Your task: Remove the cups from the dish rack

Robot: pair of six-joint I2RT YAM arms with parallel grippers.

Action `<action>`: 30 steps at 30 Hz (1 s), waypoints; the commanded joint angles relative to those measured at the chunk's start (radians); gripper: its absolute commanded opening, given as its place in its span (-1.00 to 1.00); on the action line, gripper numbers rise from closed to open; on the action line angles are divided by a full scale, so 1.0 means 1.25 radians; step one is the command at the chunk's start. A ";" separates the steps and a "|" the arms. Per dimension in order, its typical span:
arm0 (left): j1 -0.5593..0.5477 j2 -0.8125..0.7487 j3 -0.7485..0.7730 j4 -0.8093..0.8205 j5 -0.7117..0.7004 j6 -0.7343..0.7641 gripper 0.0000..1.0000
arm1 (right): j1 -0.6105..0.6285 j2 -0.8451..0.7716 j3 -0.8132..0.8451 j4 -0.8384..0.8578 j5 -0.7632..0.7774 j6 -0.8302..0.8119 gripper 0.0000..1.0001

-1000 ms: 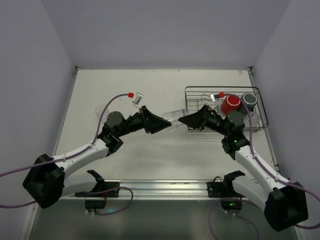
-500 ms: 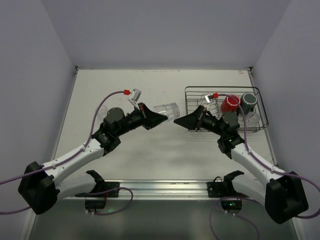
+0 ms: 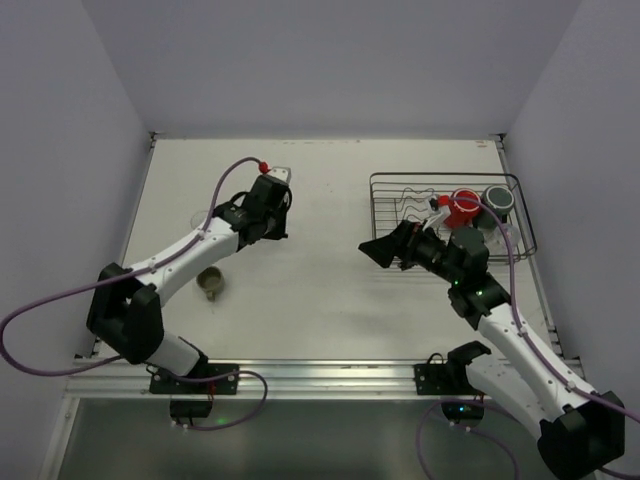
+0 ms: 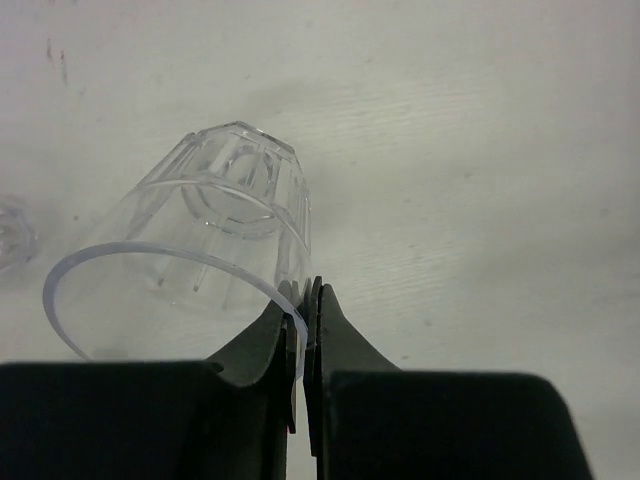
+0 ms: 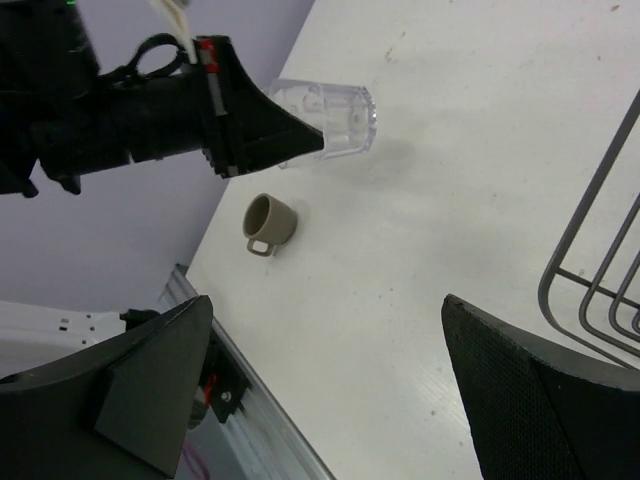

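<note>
My left gripper [image 4: 303,290] is shut on the rim of a clear tumbler [image 4: 215,235], which is tilted above the table's left half. The right wrist view shows that tumbler [image 5: 330,118] in the left gripper [image 5: 300,140], with the olive-tan mug [image 5: 268,220] upright on the table below it. My right gripper [image 3: 382,250] stands wide open and empty, just left of the black wire dish rack [image 3: 385,195]. In the rack stand a red cup [image 3: 463,207] and a dark grey cup [image 3: 498,200]. The mug [image 3: 210,283] sits by the left arm.
Another clear cup [image 3: 203,218] rests on the table near the left edge. Walls close in the table on three sides. The rack's wire corner [image 5: 586,200] shows at the right of the right wrist view. The metal rail [image 3: 320,372] runs along the near edge.
The left gripper closed on the clear tumbler and swung it left, away from the centre. The right gripper opened, let the tumbler go and stayed beside the rack.
</note>
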 commanded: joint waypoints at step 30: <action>0.095 0.138 0.175 -0.194 -0.031 0.141 0.46 | 0.000 -0.048 0.014 -0.115 0.099 -0.092 0.98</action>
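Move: The clear cup, pinched by its rim in the left fingers, is going to a bare patch of table about 9 cm to that hand's left, 1 cm ahead and roughly 15 cm below. Another clear cup stands some 12 cm left of that patch and 3 cm farther out; the brown mug stands about 10 cm left of it and 10 cm nearer the base. From the right hand the patch lies roughly 30 cm left, 10 cm ahead and 23 cm below. The clear cup is carried down and to the left by the left hand, some 8 cm down and 6 cm across, onto the bare table beside the other cup and the mug, while the wrist tips about 25 degrees further down. The fingers then spread wide, letting go of the rim, and the hand starts back up by a centimetre or two. Meanwhile the right hand, still open, sinks about 3 cm. ##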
